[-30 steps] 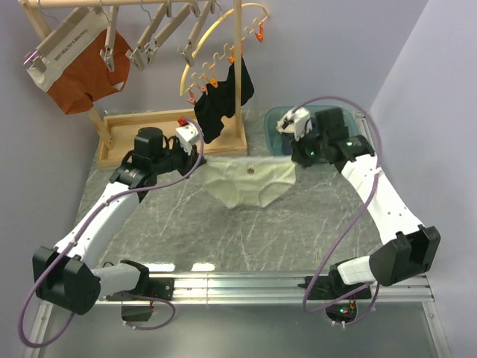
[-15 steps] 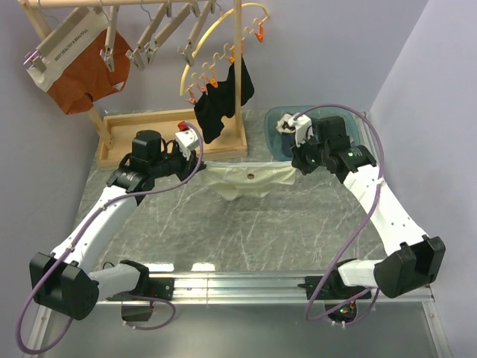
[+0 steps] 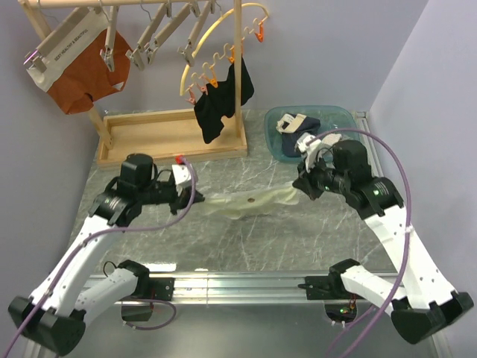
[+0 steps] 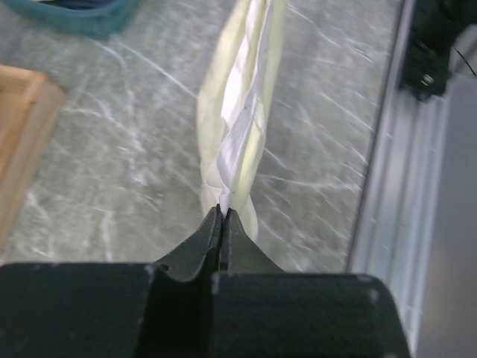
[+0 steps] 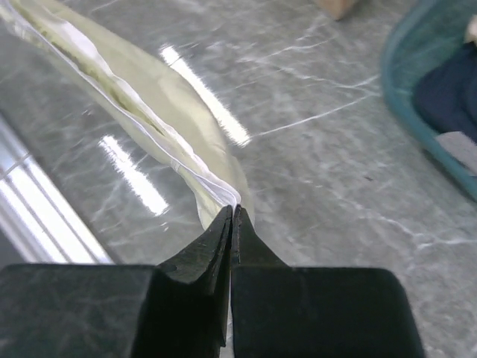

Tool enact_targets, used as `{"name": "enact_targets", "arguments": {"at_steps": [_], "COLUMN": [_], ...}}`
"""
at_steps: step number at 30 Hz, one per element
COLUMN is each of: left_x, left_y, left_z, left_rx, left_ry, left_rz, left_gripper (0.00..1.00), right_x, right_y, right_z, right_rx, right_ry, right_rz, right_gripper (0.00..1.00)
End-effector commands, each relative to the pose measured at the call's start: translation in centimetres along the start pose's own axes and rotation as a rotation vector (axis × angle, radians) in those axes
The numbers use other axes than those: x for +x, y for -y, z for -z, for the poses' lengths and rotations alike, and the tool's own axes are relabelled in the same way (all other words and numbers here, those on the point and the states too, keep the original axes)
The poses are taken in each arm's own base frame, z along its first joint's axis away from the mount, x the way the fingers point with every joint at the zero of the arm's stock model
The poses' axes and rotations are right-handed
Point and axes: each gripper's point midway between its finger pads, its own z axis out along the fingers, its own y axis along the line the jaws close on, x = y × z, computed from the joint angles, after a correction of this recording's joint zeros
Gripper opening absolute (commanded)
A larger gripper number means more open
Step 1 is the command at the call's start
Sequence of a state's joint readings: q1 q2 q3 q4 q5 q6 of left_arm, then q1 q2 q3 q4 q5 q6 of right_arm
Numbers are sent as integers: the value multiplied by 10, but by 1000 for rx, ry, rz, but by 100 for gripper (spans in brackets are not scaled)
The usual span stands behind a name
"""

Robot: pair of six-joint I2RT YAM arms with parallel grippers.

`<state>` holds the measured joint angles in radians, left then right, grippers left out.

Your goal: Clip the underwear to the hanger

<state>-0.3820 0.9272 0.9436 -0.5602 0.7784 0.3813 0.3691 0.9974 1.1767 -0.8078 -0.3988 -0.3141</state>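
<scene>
The underwear (image 3: 253, 201), pale cream-yellow with a small dark spot at its middle, hangs stretched as a narrow band between my two grippers, above the marble table. My left gripper (image 3: 197, 200) is shut on its left waistband end. In the left wrist view the cloth (image 4: 240, 119) runs away from the pinched jaw tips (image 4: 223, 213). My right gripper (image 3: 299, 190) is shut on the right end, where the folded edge (image 5: 141, 89) leads into the tips (image 5: 233, 212). The light-wood bar hangers (image 3: 160, 28) hang from the rack at the top left, far from both grippers.
Rust-orange briefs (image 3: 82, 71) hang clipped at the far left. A curved yellow hoop (image 3: 223, 33) with orange pegs carries a black garment (image 3: 220, 101). The rack's wooden base (image 3: 168, 134) lies behind the left arm. A teal basin (image 3: 317, 119) with clothes is at the back right.
Both grippers have drawn back toward the near edge with the underwear. It has gone from hanging spread out to a taut, narrow band off the table.
</scene>
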Motion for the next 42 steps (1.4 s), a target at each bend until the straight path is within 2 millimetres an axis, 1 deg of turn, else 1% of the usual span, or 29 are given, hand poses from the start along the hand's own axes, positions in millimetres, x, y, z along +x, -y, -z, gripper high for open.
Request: {"name": "enact_targets", "arguments": {"at_steps": [1, 4, 8, 10, 13, 14, 15, 16, 17, 18, 19, 20, 21, 22, 23, 24, 26, 27, 29, 30, 31, 34, 35, 36, 38, 39, 40, 41, 42], "left_x": [12, 21, 33, 35, 40, 45, 49, 54, 67, 69, 75, 91, 96, 97, 116, 121, 136, 140, 160, 162, 173, 184, 185, 186, 190, 192, 191, 189, 179], "left_y": [34, 56, 79, 81, 65, 54, 44, 31, 21, 9, -3, -12, -20, -28, -38, -45, -72, -81, -106, -114, -116, -117, -116, -116, -114, -113, -114, -115, -118], "left_z": [10, 23, 36, 36, 27, 18, 13, 9, -3, -10, -15, -28, -35, -41, -50, -54, -61, -63, -65, -66, -69, -75, -77, -78, -79, -79, -78, -76, -72], "left_rx": [75, 102, 130, 128, 72, 52, 20, -35, -34, -60, -108, -104, -116, -125, -138, -150, -210, -230, -312, -324, -316, -301, -292, -286, -274, -273, -281, -285, -298], "left_ry": [-17, -26, -21, -9, -26, -51, -74, -111, -169, -180, -213, -274, -295, -306, -363, -373, -392, -395, -445, -452, -480, -502, -505, -505, -521, -528, -531, -532, -515], "left_rz": [-38, -49, -72, -73, -65, -47, -19, 23, 67, 79, 126, 179, 197, 206, 247, 265, 307, 319, 339, 338, 352, 376, 381, 389, 401, 409, 407, 405, 387], "left_gripper": [0, 0, 0, 0, 0, 0, 0, 0, 0, 0, 0, 0, 0, 0, 0, 0, 1, 2, 2, 3, 4, 11, 17, 21, 32, 34, 36, 42, 44], "right_x": [28, 43, 54, 57, 56, 59, 60, 66, 73, 90, 97, 103, 112, 115, 118, 124, 119, 120, 124, 128, 130, 139, 140, 143, 145, 146, 146, 138, 136], "right_y": [-34, -61, -74, -73, -52, -37, -28, -22, -19, -5, -2, 2, 12, 16, 22, 30, 46, 55, 65, 72, 73, 72, 69, 67, 64, 63, 63, 64, 65], "right_z": [7, 18, 24, 18, -8, -18, -36, -47, -59, -83, -95, -106, -127, -137, -146, -161, -175, -186, -194, -201, -205, -213, -214, -215, -215, -213, -211, -207, -202], "right_rx": [-153, -286, -355, -350, -243, -154, -127, -104, -92, -53, -55, -47, -25, -19, -1, 20, 64, 79, 102, 111, 106, 79, 66, 56, 43, 46, 50, 56, 66], "right_ry": [-54, -62, -92, -99, -106, -132, -150, -183, -221, -305, -344, -376, -425, -440, -450, -463, -457, -463, -478, -489, -497, -528, -534, -552, -561, -564, -565, -545, -543], "right_rz": [-13, -18, -40, -60, -103, -119, -119, -121, -125, -149, -161, -181, -198, -206, -220, -228, -238, -248, -259, -269, -271, -277, -281, -293, -305, -312, -314, -303, -297], "right_gripper": [0, 0, 0, 0, 0, 0, 0, 0, 0, 0, 0, 0, 0, 0, 0, 0, 0, 0, 0, 0, 0, 0, 0, 3, 16, 23, 37, 44, 58]}}
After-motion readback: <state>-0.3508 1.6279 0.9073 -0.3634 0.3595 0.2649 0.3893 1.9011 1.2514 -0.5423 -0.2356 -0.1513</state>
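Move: I hold the pale underwear stretched in the air, its middle about 12 cm to the right of my left hand and some 5 cm lower; from my right hand it is about 12 cm left. The table spot for its left waistband end lies roughly 9 cm ahead, 4 cm left and 23 cm below my left hand; the right end's spot is about 11 cm ahead, 3 cm left and 25 cm below my right. The basin stands some 28 cm ahead of my right hand and 6 cm to its right. Both my hands, still pinching the waistband ends, swing back about 8 cm towards my bases, sinking slightly, then sweep forward nearly 20 cm and down over 20 cm to lay the underwear on the table, tipping my fingers downward. The last few centimetres run low and forward, drawing the waistband away from me; then both grippers open around its ends, the left starting first. ##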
